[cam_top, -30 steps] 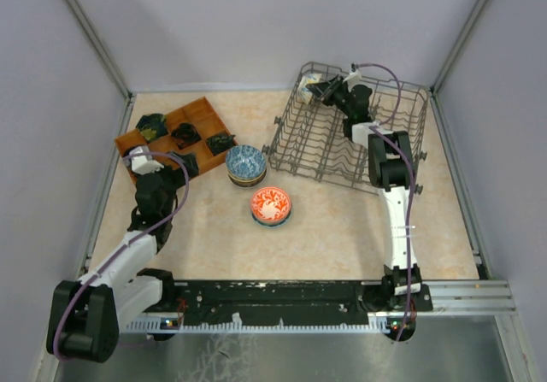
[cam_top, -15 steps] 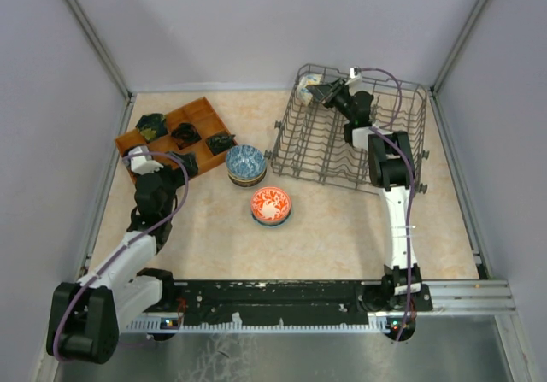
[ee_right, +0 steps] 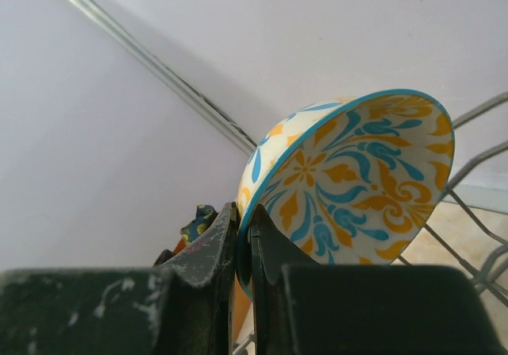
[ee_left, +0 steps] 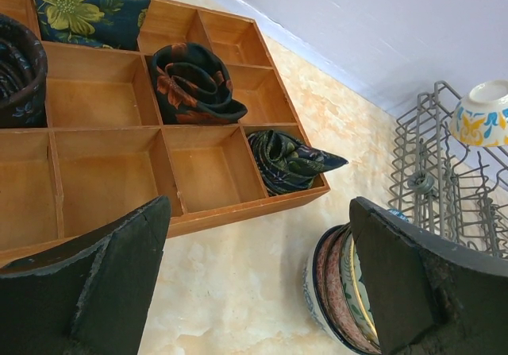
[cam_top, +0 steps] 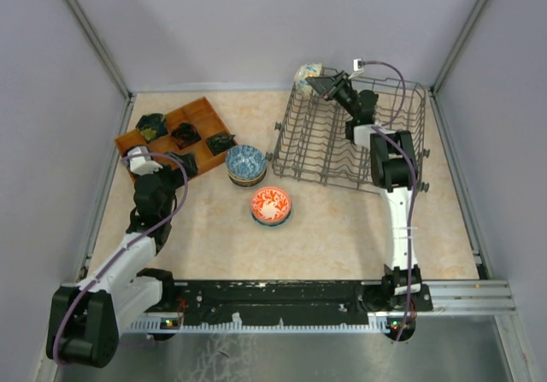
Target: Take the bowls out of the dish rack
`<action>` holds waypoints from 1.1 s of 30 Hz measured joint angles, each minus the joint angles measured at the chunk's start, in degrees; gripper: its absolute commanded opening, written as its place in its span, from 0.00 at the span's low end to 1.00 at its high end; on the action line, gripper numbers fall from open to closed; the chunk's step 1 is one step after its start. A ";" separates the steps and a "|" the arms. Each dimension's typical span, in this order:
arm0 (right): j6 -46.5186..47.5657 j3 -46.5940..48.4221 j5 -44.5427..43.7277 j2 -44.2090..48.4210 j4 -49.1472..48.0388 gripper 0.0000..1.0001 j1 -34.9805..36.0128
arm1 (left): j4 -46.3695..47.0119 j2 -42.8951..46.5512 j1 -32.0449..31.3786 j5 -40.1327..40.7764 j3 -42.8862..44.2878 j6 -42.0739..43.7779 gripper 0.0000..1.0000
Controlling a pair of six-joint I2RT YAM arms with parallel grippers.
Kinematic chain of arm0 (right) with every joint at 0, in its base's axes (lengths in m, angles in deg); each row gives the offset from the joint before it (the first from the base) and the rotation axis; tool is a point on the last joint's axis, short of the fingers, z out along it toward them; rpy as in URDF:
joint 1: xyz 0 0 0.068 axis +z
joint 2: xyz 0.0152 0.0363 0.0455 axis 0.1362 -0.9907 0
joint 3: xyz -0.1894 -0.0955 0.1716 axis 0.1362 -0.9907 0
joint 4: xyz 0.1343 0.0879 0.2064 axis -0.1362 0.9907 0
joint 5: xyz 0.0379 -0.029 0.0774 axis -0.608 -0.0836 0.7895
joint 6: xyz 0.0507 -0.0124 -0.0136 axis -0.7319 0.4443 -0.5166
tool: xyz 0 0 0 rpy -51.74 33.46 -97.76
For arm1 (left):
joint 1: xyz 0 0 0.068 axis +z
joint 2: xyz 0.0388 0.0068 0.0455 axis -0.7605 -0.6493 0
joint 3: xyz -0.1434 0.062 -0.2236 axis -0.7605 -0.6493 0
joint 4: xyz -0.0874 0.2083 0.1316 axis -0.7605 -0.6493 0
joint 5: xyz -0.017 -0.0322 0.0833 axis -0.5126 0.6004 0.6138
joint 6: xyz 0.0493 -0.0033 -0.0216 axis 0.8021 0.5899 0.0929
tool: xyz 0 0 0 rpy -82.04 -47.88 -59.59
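My right gripper (cam_top: 325, 85) (ee_right: 244, 248) is shut on the rim of an orange-blue swirl bowl (ee_right: 349, 180) (cam_top: 308, 76), holding it just above the far left corner of the grey wire dish rack (cam_top: 325, 155). The same bowl (ee_left: 482, 115) shows over the rack (ee_left: 432, 164) in the left wrist view. A stack of bowls with a blue-white floral one on top (cam_top: 245, 163) (ee_left: 345, 291) and a red-orange bowl (cam_top: 270, 204) stand on the table left of the rack. My left gripper (cam_top: 145, 161) (ee_left: 258, 279) hangs open beside the wooden tray, holding nothing.
A brown wooden compartment tray (cam_top: 201, 113) (ee_left: 206, 208) at the back left holds several folded dark floral cloths (ee_left: 194, 85). Grey walls close in the table on three sides.
My right gripper has lifted the orange-blue bowl up and out of the rack's far left corner. The left arm has stayed still.
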 measured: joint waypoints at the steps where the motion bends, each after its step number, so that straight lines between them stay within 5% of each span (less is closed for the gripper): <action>1: -0.28 -0.37 0.22 0.42 -0.61 0.00 0.00 | -0.07 0.04 0.00 0.00 0.00 0.00 0.99; 10: 0.63 -8.83 3.19 8.98 -3.17 0.00 0.55 | -1.01 1.20 0.00 -0.07 0.00 0.00 0.99; 15: 8.39 -17.62 3.82 20.26 3.43 0.00 2.45 | -3.78 1.81 0.00 -0.68 0.55 0.11 0.99; 21: 27.63 -26.03 -1.40 38.10 24.94 0.00 11.26 | -9.07 3.56 0.00 -2.34 2.97 0.26 0.99; 26: 45.46 -30.42 -14.99 52.26 46.60 0.00 25.20 | -13.90 5.53 0.00 -3.50 5.35 0.57 0.99; 33: 56.48 -34.23 -33.55 63.01 66.38 0.00 40.83 | -20.44 7.82 0.00 -4.76 8.33 0.90 0.99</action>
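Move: The red bowl stack, where the bowl in my right hand is headed, lies about 35 cm back from that hand, 12 cm to its left and some 15 cm below. The blue bowl stack stands roughly 12 cm farther out than the red one and 7 cm to its left. The dish rack's middle is about 11 cm back and 10 cm right of my right hand. From my left hand, the red stack is some 8 cm back and 24 cm right, about 13 cm down. Still pinching the yellow-and-blue bowl by its rim, I swing my right hand back about 30 cm and left some 15 cm, off the rack's far-left corner towards the red stack, rising about 10 cm before starting to sink. I roll my wrist some 50 degrees, left side down, so the fingers end up pointing slightly downward. My empty, open left hand lifts about 3 cm. ##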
